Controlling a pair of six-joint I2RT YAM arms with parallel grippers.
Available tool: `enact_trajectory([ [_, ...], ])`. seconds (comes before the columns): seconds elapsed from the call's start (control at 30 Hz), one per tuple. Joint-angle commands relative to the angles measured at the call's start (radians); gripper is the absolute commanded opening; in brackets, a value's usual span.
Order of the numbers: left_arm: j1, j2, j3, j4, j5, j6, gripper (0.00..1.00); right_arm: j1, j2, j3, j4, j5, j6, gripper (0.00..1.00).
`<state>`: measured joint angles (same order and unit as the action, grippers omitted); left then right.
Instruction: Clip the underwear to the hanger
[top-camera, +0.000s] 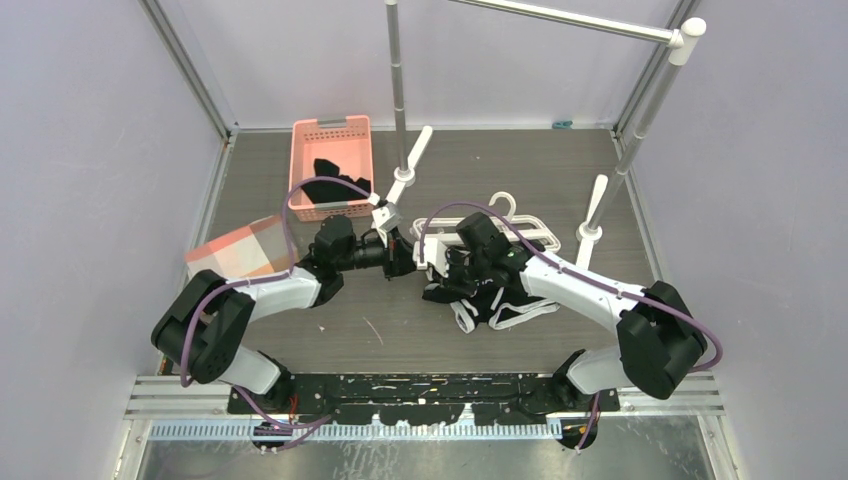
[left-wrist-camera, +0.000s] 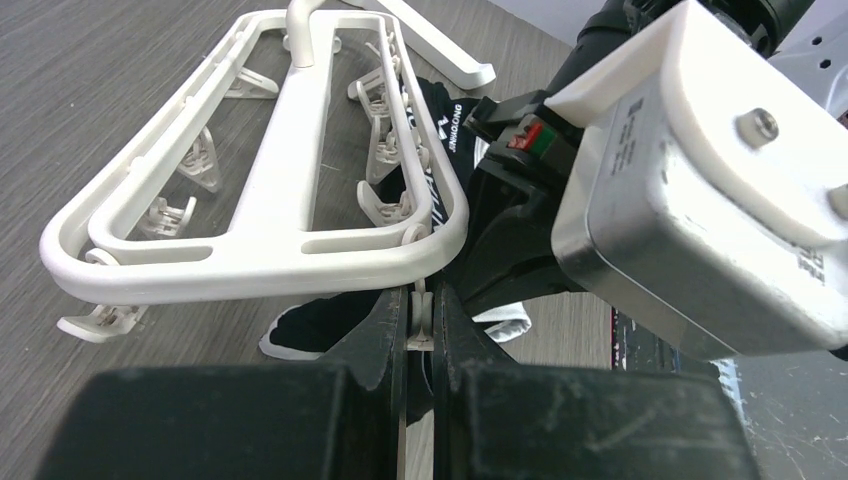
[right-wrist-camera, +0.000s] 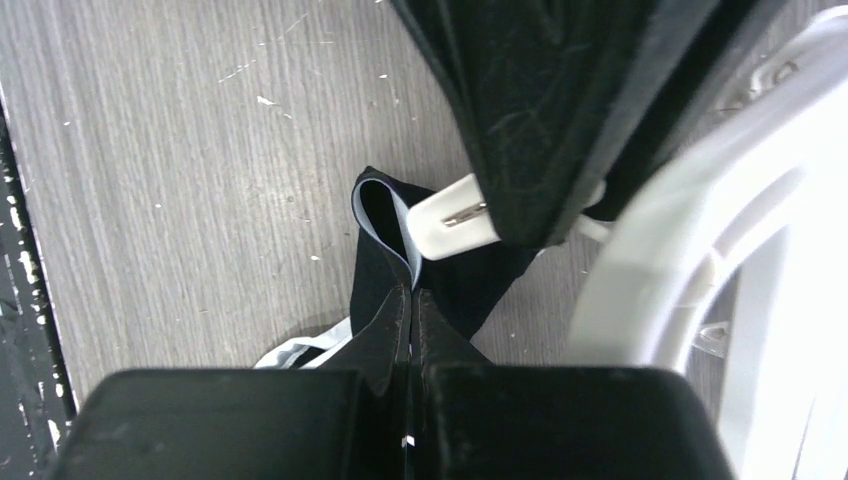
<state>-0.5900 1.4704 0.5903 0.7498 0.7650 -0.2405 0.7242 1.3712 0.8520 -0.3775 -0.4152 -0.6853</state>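
Observation:
The white hanger (left-wrist-camera: 290, 160) is held up above the table, its rows of small clips pointing down. My left gripper (left-wrist-camera: 422, 300) is shut on one clip (left-wrist-camera: 423, 318) at the frame's near corner. The right wrist view shows that same clip (right-wrist-camera: 455, 215) sticking out from the left fingers (right-wrist-camera: 540, 120). The underwear (right-wrist-camera: 385, 270), black with white piping, lies partly under the hanger (top-camera: 520, 228); its lettered waistband (left-wrist-camera: 445, 125) shows through the frame. My right gripper (right-wrist-camera: 412, 295) is shut on a folded edge of the underwear just below the clip. Both grippers meet mid-table: left gripper (top-camera: 403, 250), right gripper (top-camera: 432, 262).
A pink basket (top-camera: 332, 165) holding black garments stands at the back left. A grey metal rail stand (top-camera: 400, 90) rises behind, with white feet (top-camera: 595, 210) on the table. A pink folded cloth (top-camera: 240, 252) lies at the left edge.

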Motion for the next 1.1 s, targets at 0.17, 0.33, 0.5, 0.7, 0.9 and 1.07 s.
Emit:
enact_trajectory([
  [0.17,-0.010,-0.050,0.022,-0.025,-0.026,0.055,0.00,0.002,-0.033,-0.004,0.061,0.019,0.009,0.04],
  [0.33,-0.009,-0.078,0.029,-0.103,-0.093,0.106,0.00,0.003,0.000,0.011,-0.031,0.024,-0.056,0.12],
  [0.5,-0.009,-0.080,0.048,-0.129,-0.087,0.117,0.00,0.002,0.013,0.031,-0.067,-0.039,-0.095,0.29],
  [0.7,-0.009,-0.091,0.043,-0.144,-0.090,0.129,0.00,0.000,0.051,0.069,-0.117,-0.064,-0.153,0.40],
  [0.9,-0.009,-0.096,0.043,-0.152,-0.094,0.134,0.00,0.001,0.105,0.108,-0.140,-0.069,-0.182,0.42],
  [1.07,-0.010,-0.098,0.042,-0.153,-0.095,0.137,0.00,0.001,0.118,0.114,-0.110,-0.087,-0.183,0.42],
])
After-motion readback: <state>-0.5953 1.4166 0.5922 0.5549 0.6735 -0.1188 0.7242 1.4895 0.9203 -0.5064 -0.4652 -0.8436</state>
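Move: The right hand pinches a fold of the underwear's waistband; the clip at the hanger's near-left end, held by the left fingers, is roughly 3 cm ahead of it, 5 cm to its left and 5 cm higher. The hanger's middle is some 9 cm ahead of the right hand, 7 cm to its right and 4 cm above. From the left hand, the pinched waistband lies about 3 cm back, 5 cm right and 5 cm below. The right fingers let go of the waistband fold, opening to almost half their range as the hand, after a tiny nudge forward, draws back about 2 cm, then sinks to some 2.5 cm lower beside the cloth, recovering part of the way back. The left fingers keep the hanger's clip pinched and lower it about 2 cm, easing 1 cm left and tilting slightly. ##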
